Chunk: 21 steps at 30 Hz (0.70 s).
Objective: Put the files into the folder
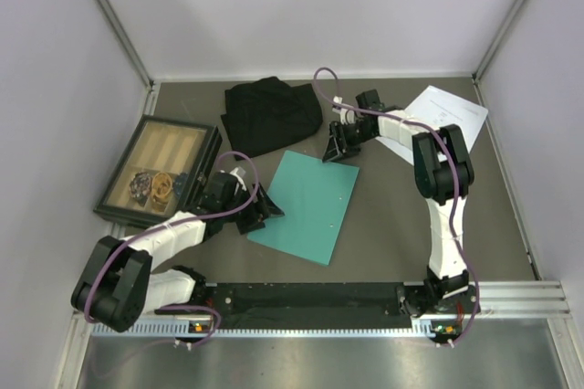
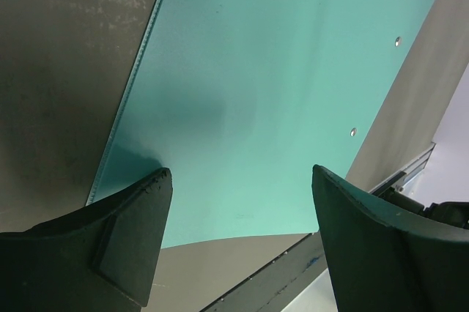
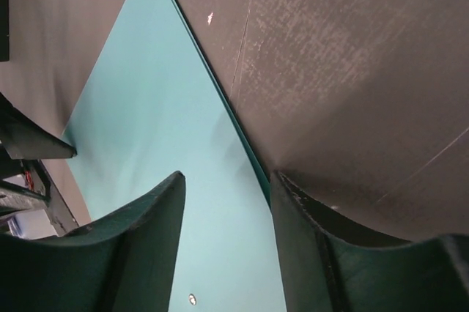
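Note:
The teal folder lies shut and flat in the middle of the table. My left gripper is at its left edge, low over the near corner. In the left wrist view it is open wide, with the folder showing between its fingers and nothing held. My right gripper is at the folder's far corner. In the right wrist view it stands open astride the folder's edge, one finger over the teal card and one over the bare table. The files, white sheets, lie at the back right.
A black cloth is bunched at the back centre. A dark-framed wooden tray with small items sits at the left. A black rail runs along the near edge between the arm bases.

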Available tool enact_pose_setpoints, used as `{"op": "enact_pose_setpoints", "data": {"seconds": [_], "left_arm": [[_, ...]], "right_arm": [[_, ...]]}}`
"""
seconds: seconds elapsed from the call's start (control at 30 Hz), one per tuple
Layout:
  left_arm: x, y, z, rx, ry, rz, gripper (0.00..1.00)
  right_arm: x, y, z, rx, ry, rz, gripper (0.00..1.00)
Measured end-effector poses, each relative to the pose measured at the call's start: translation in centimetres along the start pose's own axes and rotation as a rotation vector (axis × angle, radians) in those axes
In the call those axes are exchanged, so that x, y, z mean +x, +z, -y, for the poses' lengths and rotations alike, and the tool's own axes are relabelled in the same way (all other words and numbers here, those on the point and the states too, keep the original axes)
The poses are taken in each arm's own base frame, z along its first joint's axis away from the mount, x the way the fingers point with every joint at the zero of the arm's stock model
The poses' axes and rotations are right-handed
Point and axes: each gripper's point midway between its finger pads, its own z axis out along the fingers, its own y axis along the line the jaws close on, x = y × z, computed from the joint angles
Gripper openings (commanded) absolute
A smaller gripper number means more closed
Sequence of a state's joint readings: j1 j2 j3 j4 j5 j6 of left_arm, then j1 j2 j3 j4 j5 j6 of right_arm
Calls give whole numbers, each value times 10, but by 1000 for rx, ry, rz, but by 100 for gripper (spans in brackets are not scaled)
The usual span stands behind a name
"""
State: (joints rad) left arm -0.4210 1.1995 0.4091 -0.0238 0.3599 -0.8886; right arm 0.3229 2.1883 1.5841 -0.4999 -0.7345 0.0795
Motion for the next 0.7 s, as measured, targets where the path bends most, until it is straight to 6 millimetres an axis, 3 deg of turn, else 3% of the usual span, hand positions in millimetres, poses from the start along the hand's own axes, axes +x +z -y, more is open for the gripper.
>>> {"op": "enact_pose_setpoints", "data": {"seconds": [0.1, 0.27, 0.7], "left_arm": [[0, 0, 1, 2, 1, 0, 82], [0, 0, 1, 3, 1, -1, 82], [1, 7, 6, 33, 4, 0, 79]], "right_arm": [[1, 0, 0, -1, 3, -1, 35], [4, 2, 1, -13, 18, 0, 30], [16, 11, -11, -91, 62, -10, 32]]}}
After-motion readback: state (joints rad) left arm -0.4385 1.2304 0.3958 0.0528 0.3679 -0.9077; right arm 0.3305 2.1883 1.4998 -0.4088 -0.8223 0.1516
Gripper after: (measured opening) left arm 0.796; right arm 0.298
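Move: The right hand is at the folder's far edge, near its right corner; the folder's middle lies about 14 cm back, 9 cm left and 2 cm below. The files are some 10 cm ahead and 26 cm right of this hand, the black cloth about 14 cm ahead and 18 cm left. From the left hand, the folder's middle is roughly 3 cm ahead, 12 cm right and 2 cm below. The right hand narrows its fingers at the folder's far edge and drags it about 2 cm back and left. ##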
